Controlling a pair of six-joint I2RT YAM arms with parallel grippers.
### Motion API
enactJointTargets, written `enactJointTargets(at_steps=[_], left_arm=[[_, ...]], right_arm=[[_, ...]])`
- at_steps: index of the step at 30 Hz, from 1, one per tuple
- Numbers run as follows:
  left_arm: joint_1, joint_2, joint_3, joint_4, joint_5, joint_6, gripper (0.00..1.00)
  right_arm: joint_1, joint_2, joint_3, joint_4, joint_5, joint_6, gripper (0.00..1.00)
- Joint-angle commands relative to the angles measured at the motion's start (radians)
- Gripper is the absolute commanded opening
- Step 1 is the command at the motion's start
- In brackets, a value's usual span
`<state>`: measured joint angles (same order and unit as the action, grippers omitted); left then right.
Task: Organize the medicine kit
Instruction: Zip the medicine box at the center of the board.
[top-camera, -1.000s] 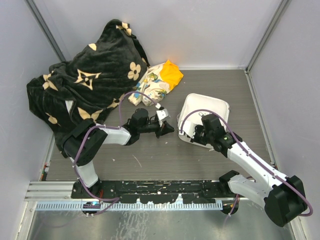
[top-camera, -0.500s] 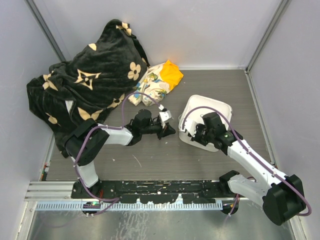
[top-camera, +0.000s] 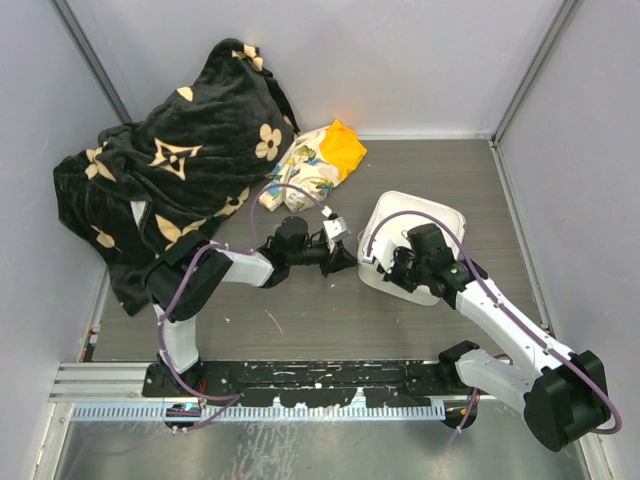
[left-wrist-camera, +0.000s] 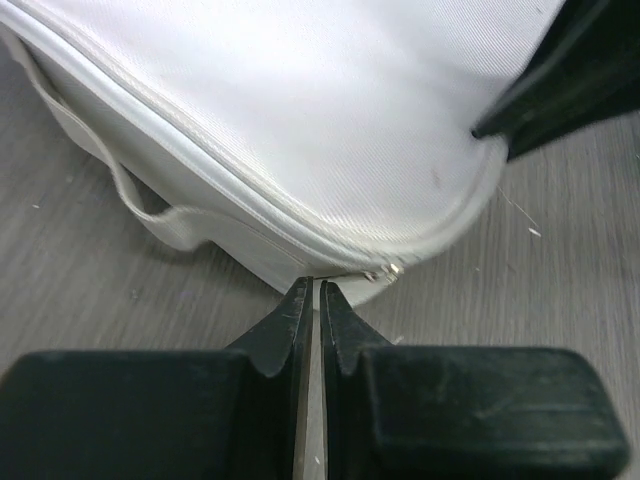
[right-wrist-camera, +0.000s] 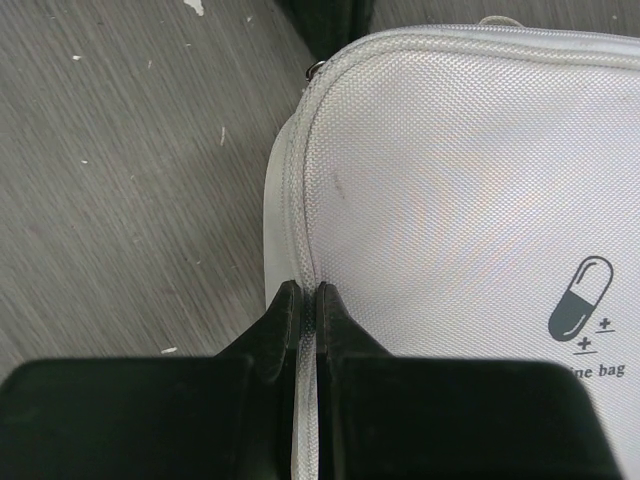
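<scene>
The medicine kit (top-camera: 425, 222), a white rounded-square zip case with a dark pill logo (right-wrist-camera: 580, 300), lies right of centre on the table. My left gripper (top-camera: 350, 258) is at its left corner, jaws all but shut on the thin metal zipper pull (left-wrist-camera: 385, 272), which runs into the tips of the left gripper (left-wrist-camera: 312, 287). My right gripper (top-camera: 393, 268) is at the kit's near-left edge. In its wrist view the right gripper (right-wrist-camera: 308, 292) is shut on the lid's piped seam. The zip line (left-wrist-camera: 200, 165) looks closed along the visible side.
A black blanket with beige flowers (top-camera: 170, 170) is heaped at the back left. A floral-and-orange cloth bundle (top-camera: 320, 165) lies behind the left gripper. Grey walls close in the back and sides. A metal rail (top-camera: 300, 380) runs along the near edge.
My left gripper has slid right, up against the kit's left corner. The right gripper has stayed clamped on the seam while the kit shifted slightly.
</scene>
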<state>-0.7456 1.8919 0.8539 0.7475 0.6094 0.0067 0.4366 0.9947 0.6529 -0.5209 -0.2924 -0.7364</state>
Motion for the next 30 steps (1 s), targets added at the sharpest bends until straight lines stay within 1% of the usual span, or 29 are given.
enactJointTargets(at_steps=[1,4,8,11,15,18,21,26,28,30], left_arm=[[0.014,0.007,0.068,0.083,-0.018,-0.030,0.08],[0.014,0.016,0.077,0.081,-0.018,-0.031,0.09],[0.014,0.026,0.073,0.100,0.012,-0.037,0.15],[0.014,0.028,0.056,0.127,0.029,-0.029,0.24],[0.031,0.001,0.023,0.108,0.044,0.006,0.35],[0.036,-0.042,-0.013,0.068,0.018,0.037,0.42],[0.017,-0.090,-0.068,0.063,-0.010,0.071,0.49],[-0.019,-0.107,-0.096,0.060,-0.050,0.099,0.67],[-0.028,-0.099,-0.090,0.065,-0.069,0.098,0.70],[-0.042,-0.089,-0.076,0.067,-0.087,0.096,0.71]], right_arm=[[0.007,-0.018,0.034,-0.073,-0.111,0.048,0.01],[0.004,-0.020,0.034,-0.073,-0.111,0.048,0.01],[0.003,-0.026,0.031,-0.073,-0.105,0.048,0.01],[0.001,-0.034,0.030,-0.073,-0.094,0.049,0.01],[0.002,-0.041,0.036,-0.074,-0.085,0.048,0.01],[0.001,-0.037,0.046,-0.074,-0.083,0.048,0.01],[0.001,-0.026,0.054,-0.073,-0.093,0.054,0.01],[0.001,-0.003,0.057,-0.065,-0.097,0.056,0.01],[0.001,0.000,0.060,-0.062,-0.097,0.059,0.01],[0.001,0.001,0.058,-0.061,-0.098,0.062,0.01]])
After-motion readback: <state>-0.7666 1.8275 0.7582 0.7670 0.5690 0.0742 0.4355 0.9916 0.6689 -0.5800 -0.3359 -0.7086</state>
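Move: The zipper pull at the medicine box's near left corner is right at the left fingertips, about 2 cm to the right and 1 cm back, at much the same height. The box's strap handle is some 6 cm ahead and 1 cm right of that hand; the box's middle lies about 13 cm right, 3 cm ahead and 3 cm lower. From the right hand, pinching the box's near edge, the pull lies roughly 8 cm left and 4 cm ahead. The zipper pull is let go by the left hand, which first edges forward and up about 1.5 cm each, then swings back some 3 cm, also left and down, as its nearly shut fingers spread wide and stand off the corner. The right hand keeps its pinch on the near edge, easing back about 1 cm. ##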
